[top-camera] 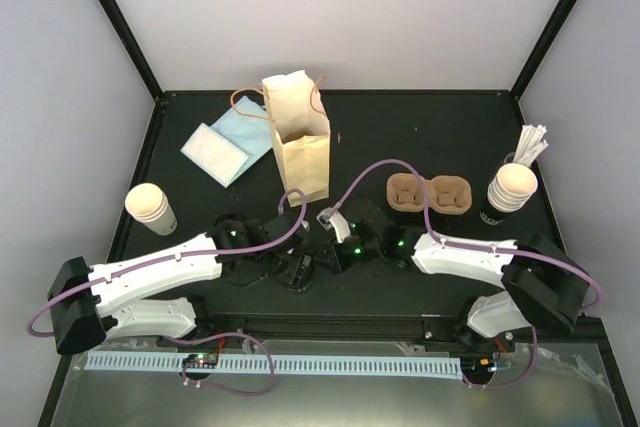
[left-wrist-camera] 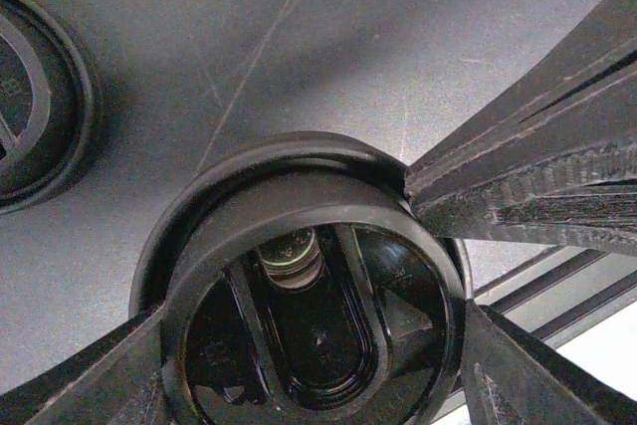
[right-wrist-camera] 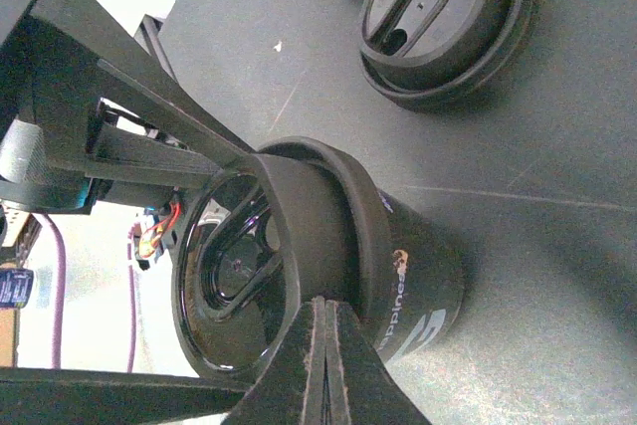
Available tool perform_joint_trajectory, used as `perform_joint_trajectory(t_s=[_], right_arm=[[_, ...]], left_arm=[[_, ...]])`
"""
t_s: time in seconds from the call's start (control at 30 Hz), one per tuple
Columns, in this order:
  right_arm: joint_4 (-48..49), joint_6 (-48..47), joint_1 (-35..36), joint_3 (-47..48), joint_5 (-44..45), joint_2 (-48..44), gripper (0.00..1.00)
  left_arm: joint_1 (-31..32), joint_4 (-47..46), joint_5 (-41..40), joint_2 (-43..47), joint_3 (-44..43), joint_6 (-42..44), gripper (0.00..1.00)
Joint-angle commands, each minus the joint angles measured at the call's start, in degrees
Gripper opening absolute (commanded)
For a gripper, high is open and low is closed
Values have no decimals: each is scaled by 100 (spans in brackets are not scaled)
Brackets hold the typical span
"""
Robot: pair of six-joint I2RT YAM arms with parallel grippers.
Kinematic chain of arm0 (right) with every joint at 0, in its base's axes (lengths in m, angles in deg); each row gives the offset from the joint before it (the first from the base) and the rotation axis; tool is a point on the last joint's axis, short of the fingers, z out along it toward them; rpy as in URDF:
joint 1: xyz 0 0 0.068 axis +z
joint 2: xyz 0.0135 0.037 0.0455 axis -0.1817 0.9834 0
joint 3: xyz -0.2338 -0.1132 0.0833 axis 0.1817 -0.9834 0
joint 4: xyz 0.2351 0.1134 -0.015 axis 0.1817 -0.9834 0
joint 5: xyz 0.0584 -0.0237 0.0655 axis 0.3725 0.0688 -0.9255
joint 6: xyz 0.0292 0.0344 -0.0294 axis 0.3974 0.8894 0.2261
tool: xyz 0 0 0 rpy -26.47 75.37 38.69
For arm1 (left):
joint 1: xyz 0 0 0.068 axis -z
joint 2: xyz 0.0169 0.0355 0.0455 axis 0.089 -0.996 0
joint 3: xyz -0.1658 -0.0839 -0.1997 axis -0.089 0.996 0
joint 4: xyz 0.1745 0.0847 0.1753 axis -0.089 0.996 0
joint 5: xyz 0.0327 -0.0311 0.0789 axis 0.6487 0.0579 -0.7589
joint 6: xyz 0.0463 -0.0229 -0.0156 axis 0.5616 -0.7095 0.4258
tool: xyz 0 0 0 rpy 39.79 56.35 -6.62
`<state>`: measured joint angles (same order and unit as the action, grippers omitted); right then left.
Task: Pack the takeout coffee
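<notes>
A stack of cream paper cups stands at the left of the table, apart from both grippers. At the table's middle stands the takeout coffee, a black printed cup (right-wrist-camera: 428, 276) with a black lid (left-wrist-camera: 249, 206) on top. My left gripper (left-wrist-camera: 314, 365) straddles that lid, a finger (left-wrist-camera: 90, 385) against its rim on each side; from above the left gripper (top-camera: 295, 272) sits over the cup. My right gripper (right-wrist-camera: 328, 345) is shut, empty, with its tips against the lid's side wall. It reaches in from the right (top-camera: 322, 255).
A brown paper bag (top-camera: 297, 142) stands open behind the grippers. A pulp two-cup carrier (top-camera: 428, 192) lies right of it. A stack of cups (top-camera: 512, 187) with white sticks stands far right. Pale napkins (top-camera: 225, 142) lie back left. Spare black lids (right-wrist-camera: 443, 12) lie beside the black cup.
</notes>
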<state>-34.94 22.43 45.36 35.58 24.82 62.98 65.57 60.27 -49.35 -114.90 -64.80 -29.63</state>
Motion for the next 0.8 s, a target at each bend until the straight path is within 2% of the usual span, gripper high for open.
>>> perform_joint_trajectory(t_s=[0.0,0.2,0.27,0.33,0.47,0.53,0.6,0.63,0.7,0.77], right_arm=[[-2416,-54,443,-462,185,386,1],[-2699,-191,448,-218,325,-20,1],[-2889,-205,416,-74,682,-409,1],[-3050,-278,256,77,875,-781,1],[-3066,-438,-226,185,725,-1170,1],[-2878,-468,-400,151,415,-1185,7],[-2552,-383,-449,91,93,-1163,21],[-2362,-317,-451,56,-51,-1138,24],[-1959,-160,-455,-10,-314,-1058,29],[-1751,-68,-451,-17,-421,-944,30]], left_arm=[[70,592,662,-596,803,-202,67],[70,612,651,-617,793,-211,67],[70,636,647,-592,803,-211,67],[70,702,602,-569,795,-225,67],[70,772,539,-500,700,-243,67],[70,772,514,-477,649,-246,67],[70,781,486,-455,592,-254,67],[70,795,467,-438,566,-255,68],[70,828,426,-408,490,-252,71],[70,891,348,-385,375,-242,76]])
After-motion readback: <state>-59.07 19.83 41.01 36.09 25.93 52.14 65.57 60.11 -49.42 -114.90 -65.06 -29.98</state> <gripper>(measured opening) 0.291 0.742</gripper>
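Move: Right at its closed fingertips the right hand has the near side of the lid rim of the black cup, whose middle lies about 6 cm to its left, 1 cm back and 4 cm down. The left hand already grips the cup, middle some 3 cm beneath it; a loose lid lies roughly 13 cm to that hand's left, 11 cm ahead. From the right hand, the paper bag stands about 20 cm ahead and 4 cm left, the cup tray 17 cm ahead and 26 cm right. Rightward and off the lid rim goes the right hand, quickly at first, swinging back and down some 4 cm as its left-pointing fingers dip nearly 20 degrees; then it comes up and forward again, well clear of the cup, finishing about 6 cm right of its start with the dip half undone and its fingers parted partway. The left hand stays put and keeps its grip on the cup. ##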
